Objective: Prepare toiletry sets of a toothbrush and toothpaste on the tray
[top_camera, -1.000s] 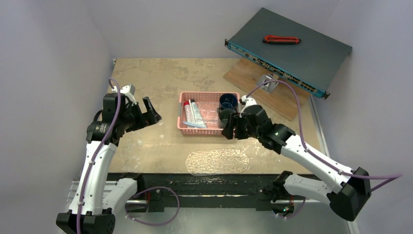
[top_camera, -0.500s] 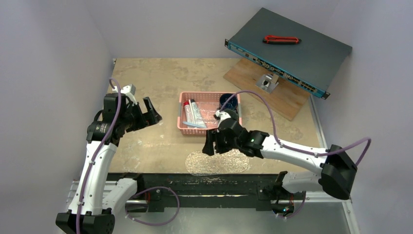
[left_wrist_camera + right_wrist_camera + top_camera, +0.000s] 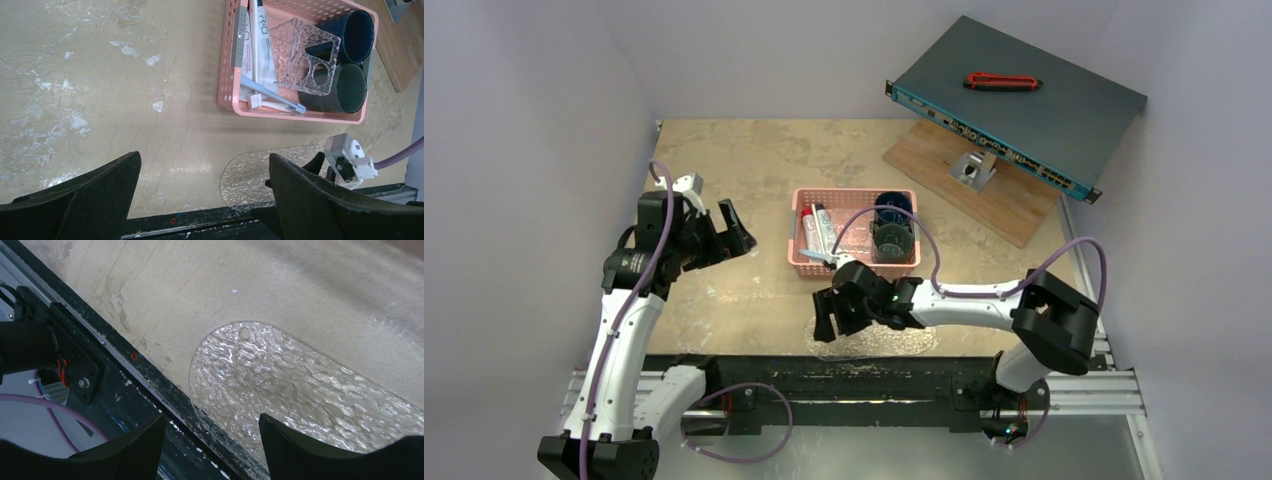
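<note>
The tray (image 3: 886,335) lies flat near the table's front edge, clear and pebbled, with nothing on it (image 3: 300,385). My right gripper (image 3: 834,325) hangs open low over its left end, the fingers (image 3: 145,440) straddling the tray's near rim. A light blue toothbrush (image 3: 270,93) and a white toothbrush (image 3: 265,104) lie in the pink basket (image 3: 796,258), beside two toothpaste tubes, one white (image 3: 263,45) and one with red print (image 3: 243,42). My left gripper (image 3: 729,230) stays open above bare table left of the basket (image 3: 205,165).
Two dark mugs (image 3: 892,240) (image 3: 894,207) and a clear holed holder (image 3: 305,62) share the basket. A network switch (image 3: 1019,105) with a red tool (image 3: 1002,81) rests on a wooden board (image 3: 994,200) at the back right. A black rail (image 3: 824,372) borders the front edge.
My right arm has swung from the mugs in the basket down and left to the tray's left end, its jaws a little wider. The left arm has not moved.
</note>
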You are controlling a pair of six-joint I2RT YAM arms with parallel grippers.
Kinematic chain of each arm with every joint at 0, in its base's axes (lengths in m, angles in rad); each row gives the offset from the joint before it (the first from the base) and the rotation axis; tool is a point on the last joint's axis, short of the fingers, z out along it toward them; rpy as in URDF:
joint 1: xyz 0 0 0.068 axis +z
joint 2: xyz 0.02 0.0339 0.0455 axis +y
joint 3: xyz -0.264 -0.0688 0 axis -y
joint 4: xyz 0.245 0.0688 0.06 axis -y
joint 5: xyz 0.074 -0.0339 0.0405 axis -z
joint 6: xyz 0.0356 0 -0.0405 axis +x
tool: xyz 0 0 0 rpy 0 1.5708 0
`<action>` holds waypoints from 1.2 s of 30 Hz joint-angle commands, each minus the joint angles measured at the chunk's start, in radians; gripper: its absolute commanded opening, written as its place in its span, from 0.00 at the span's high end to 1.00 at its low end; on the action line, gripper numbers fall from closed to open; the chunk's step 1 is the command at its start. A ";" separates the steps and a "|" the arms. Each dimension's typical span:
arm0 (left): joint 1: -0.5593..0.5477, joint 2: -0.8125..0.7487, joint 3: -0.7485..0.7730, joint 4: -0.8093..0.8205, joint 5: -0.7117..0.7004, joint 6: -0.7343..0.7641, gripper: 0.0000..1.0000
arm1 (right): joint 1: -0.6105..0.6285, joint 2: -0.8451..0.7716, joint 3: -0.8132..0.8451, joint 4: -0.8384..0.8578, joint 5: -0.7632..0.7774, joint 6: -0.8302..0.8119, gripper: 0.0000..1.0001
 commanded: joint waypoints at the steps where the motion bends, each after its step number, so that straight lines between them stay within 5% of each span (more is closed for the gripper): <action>1: -0.008 -0.002 -0.008 0.026 -0.011 0.014 0.01 | 0.012 0.032 0.054 0.080 -0.032 0.018 0.29; 36: -0.009 0.001 -0.005 0.023 -0.023 0.015 0.01 | 0.026 0.254 0.147 0.150 -0.048 0.007 0.29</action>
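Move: The clear textured tray lies flat under the right hand, its middle about 7 cm to the right, 1 cm ahead and 5 cm below; its rounded left end reaches out to the hand's left. The pink basket's middle is some 20 cm ahead and 4 cm right, with the green cup about 17 cm ahead and 11 cm right. From the left hand, the tray's middle is roughly 9 cm back, 24 cm right and 20 cm below. Heading for the tray's rounded left end, the right hand slides left about 5 cm, low along the tray, while sinking some 2.5 cm, most of that early on. Its fingers stay partly open and slanted down to the left, the wrist hardly turning. They come close over the left end; contact can't be made out. ##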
